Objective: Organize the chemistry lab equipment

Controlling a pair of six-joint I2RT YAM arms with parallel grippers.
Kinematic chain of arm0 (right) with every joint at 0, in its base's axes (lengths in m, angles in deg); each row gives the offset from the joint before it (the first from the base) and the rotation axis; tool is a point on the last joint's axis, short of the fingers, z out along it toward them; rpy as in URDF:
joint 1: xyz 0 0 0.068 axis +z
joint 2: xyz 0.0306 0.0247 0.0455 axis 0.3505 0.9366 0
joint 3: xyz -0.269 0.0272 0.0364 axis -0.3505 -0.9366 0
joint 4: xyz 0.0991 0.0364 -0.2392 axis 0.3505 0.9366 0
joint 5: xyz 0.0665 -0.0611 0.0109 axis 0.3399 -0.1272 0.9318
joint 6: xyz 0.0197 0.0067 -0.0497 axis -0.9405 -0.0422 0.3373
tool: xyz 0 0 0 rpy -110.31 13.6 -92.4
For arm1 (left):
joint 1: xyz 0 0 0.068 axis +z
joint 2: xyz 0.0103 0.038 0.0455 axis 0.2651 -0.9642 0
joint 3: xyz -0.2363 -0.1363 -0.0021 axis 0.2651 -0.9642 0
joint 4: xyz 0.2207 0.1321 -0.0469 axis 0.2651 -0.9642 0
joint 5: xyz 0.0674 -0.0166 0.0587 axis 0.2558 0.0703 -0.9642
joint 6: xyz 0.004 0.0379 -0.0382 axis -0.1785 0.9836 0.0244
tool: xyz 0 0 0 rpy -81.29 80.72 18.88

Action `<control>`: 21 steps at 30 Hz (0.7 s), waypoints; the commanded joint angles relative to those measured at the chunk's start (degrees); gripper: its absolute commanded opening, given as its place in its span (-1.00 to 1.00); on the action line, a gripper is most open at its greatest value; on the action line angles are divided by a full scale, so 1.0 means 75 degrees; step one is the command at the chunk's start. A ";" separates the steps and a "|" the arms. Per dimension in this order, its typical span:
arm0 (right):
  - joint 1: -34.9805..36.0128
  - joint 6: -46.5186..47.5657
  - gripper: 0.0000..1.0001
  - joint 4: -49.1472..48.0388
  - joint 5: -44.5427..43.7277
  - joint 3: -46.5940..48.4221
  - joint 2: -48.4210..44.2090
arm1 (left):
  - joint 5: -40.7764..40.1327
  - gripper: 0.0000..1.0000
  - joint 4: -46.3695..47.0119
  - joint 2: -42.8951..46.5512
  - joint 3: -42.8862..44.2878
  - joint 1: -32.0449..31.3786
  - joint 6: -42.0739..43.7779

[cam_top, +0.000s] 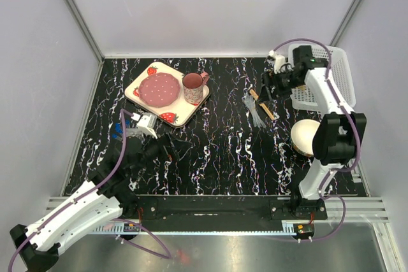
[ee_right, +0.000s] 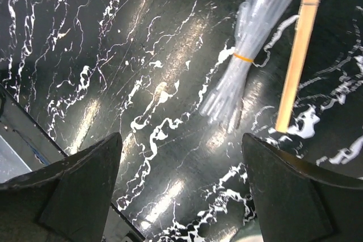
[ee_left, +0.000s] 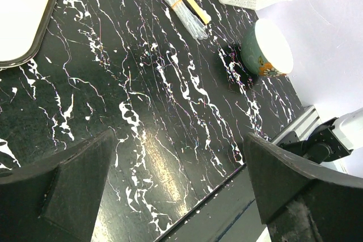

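Note:
A bundle of clear droppers (ee_right: pixel 240 65), tied with an orange band, lies on the black marbled table next to a wooden-handled tool (ee_right: pixel 299 49). My right gripper (ee_right: pixel 181 191) hovers open just short of them, nothing between its fingers. In the top view the droppers (cam_top: pixel 254 112) and the tool (cam_top: pixel 262 104) lie below the right gripper (cam_top: pixel 268 90). My left gripper (cam_top: pixel 167 148) is open well above the table's left part and holds nothing. In the left wrist view its jaws (ee_left: pixel 178 188) stand wide apart, with the droppers (ee_left: pixel 177 3) far ahead.
A white basket (cam_top: pixel 331 71) stands at the back right, a cream bowl (cam_top: pixel 305 137) in front of it. The strawberry-print tray (cam_top: pixel 146 107) carries a pink plate (cam_top: pixel 159 88) and a mug (cam_top: pixel 193 88). Something blue (cam_top: pixel 117 134) shows beside the left wrist.

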 commanded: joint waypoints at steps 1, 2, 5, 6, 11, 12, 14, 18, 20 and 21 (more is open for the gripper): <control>0.0592 -0.0342 0.82 -0.0640 -0.1078 -0.0155 0.0447 | -0.0023 0.97 0.0150 -0.0022 0.0305 0.0029 -0.0080; 0.0651 -0.0389 0.80 -0.0791 -0.1256 -0.0178 0.0565 | -0.0023 0.98 0.0092 -0.0010 0.0305 0.0029 -0.0092; 0.0956 -0.0495 0.76 -0.1026 -0.1936 -0.0178 0.1022 | -0.0082 0.98 0.0033 -0.0022 0.0317 0.0029 -0.0104; 0.1061 -0.0507 0.75 -0.1074 -0.2054 -0.0167 0.1151 | -0.0093 0.98 0.0033 -0.0045 0.0306 0.0040 -0.0116; 0.1355 -0.0600 0.57 -0.1272 -0.2862 -0.0049 0.1937 | -0.0128 0.98 0.0044 -0.0186 0.0329 0.0029 -0.0151; 0.1366 -0.0670 0.53 -0.1320 -0.2945 -0.0038 0.2019 | -0.0128 0.98 0.0068 -0.0198 0.0329 0.0029 -0.0162; 0.1413 -0.0706 0.46 -0.1343 -0.3121 0.0021 0.2230 | -0.0140 0.98 0.0091 -0.0268 0.0352 0.0029 -0.0174; 0.1460 -0.0741 0.25 -0.1390 -0.3250 -0.0037 0.2430 | -0.0128 0.98 0.0115 -0.0385 0.0399 0.0040 -0.0186; 0.1460 -0.0765 0.10 -0.1425 -0.3273 -0.0107 0.2476 | -0.0128 0.98 0.0126 -0.0443 0.0422 0.0040 -0.0186; 0.1460 -0.0765 0.05 -0.1449 -0.3262 -0.0131 0.2488 | -0.0117 0.98 0.0138 -0.0479 0.0423 0.0040 -0.0198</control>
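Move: The bundle of clear pipettes lies on the table about 16 cm below my right hand, some 4 cm ahead and 2 cm to its left. The wooden clamp beside it lies about 7 cm ahead and 2 cm right of my hand, the bowl about 21 cm right and 7 cm back, the basket some 15 cm ahead and 26 cm right. From my left hand the bundle is about 21 cm ahead, 31 cm right and 18 cm below. I drop my right hand about 15 cm onto the pipette bundle, easing a couple of centimetres forward and left early on, while the wrist tips some 20 degrees so the fingers point more steeply down. On the way I narrow the fingers from nearly wide open to a little over half, one on each side of the bundle just nearer than its orange band. ##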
